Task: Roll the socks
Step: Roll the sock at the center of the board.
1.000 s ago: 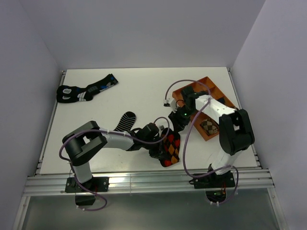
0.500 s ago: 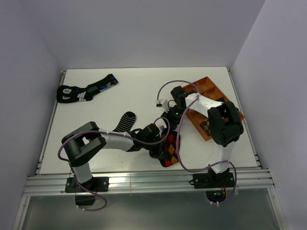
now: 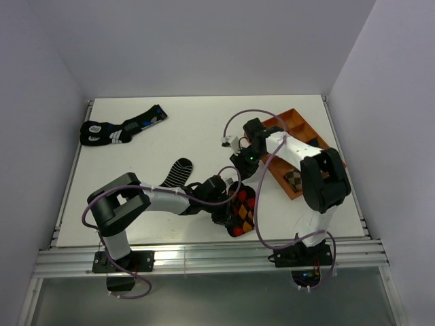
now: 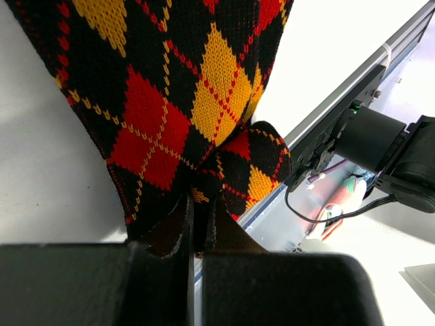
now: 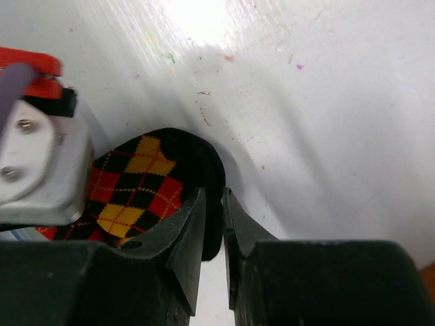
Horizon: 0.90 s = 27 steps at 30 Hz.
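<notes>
The long argyle sock lies bunched near the table's front edge, black with red and orange diamonds. My left gripper is shut on a fold of this sock, its jaws pinching the fabric. My right gripper is at the sock's far end. In the right wrist view its jaws are still slightly open at the sock's black edge. The short striped ankle sock lies flat to the left, beside the left arm, untouched.
An orange tray stands at the right, with a brown-checked rolled bundle in it. Black socks with blue and white marks lie at the far left. The metal rail of the table's front edge is just past the argyle sock.
My right arm has swung left from the tray to the argyle sock's far end, and its jaws have partly closed at the sock's black edge. The left gripper has kept its grip.
</notes>
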Each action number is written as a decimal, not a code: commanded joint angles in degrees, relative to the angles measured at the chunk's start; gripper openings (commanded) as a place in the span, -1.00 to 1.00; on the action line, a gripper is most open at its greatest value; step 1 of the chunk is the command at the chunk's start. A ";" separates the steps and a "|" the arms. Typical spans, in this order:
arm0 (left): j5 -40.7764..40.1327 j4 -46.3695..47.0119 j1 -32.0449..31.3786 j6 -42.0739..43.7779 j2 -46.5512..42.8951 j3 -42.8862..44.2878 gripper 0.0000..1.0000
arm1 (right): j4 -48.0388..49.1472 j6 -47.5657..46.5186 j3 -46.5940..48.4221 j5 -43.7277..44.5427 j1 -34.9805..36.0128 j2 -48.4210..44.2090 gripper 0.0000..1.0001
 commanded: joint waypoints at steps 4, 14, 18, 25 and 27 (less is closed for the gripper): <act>-4.35 -5.60 -1.43 0.90 1.36 -0.84 -0.99 | -0.24 1.41 0.02 2.09 0.27 -8.49 -0.53; -5.14 -4.36 -2.04 0.38 1.54 -1.19 -0.99 | -1.91 -0.96 -0.08 -0.80 0.35 -3.23 -0.08; -5.14 -4.54 -2.13 0.46 1.54 -1.10 -0.99 | -1.65 -2.02 0.28 -2.13 0.35 -1.38 -0.05; -5.14 -4.36 -2.13 0.38 1.45 -1.46 -0.99 | -1.13 -2.29 0.54 -2.75 1.06 0.56 -0.05; -5.06 -4.19 -2.13 0.29 1.45 -1.54 -0.99 | -0.86 -2.28 0.28 -2.48 1.23 1.26 -0.06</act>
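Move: The sock's far end lies almost right under the right gripper, roughly 3 cm below, about 1 cm back; the rest of the sock runs back towards the base. From that gripper the wooden tray's middle is about 8 cm farther out and 19 cm to the right, the striped sock some 22 cm to the left and about level. From the left gripper, which already holds the sock, that far end is some 13 cm ahead and 4 cm to the right. Lift the right gripper about 4 cm straight up over the sock's far end, tilting the fingertips up slightly, and spread the fingers to about twice their gap. Then sink back by about the same amount, ending 1 cm nearer the base with the tips astride the sock's edge. Keep the left gripper still, pinching the sock. ##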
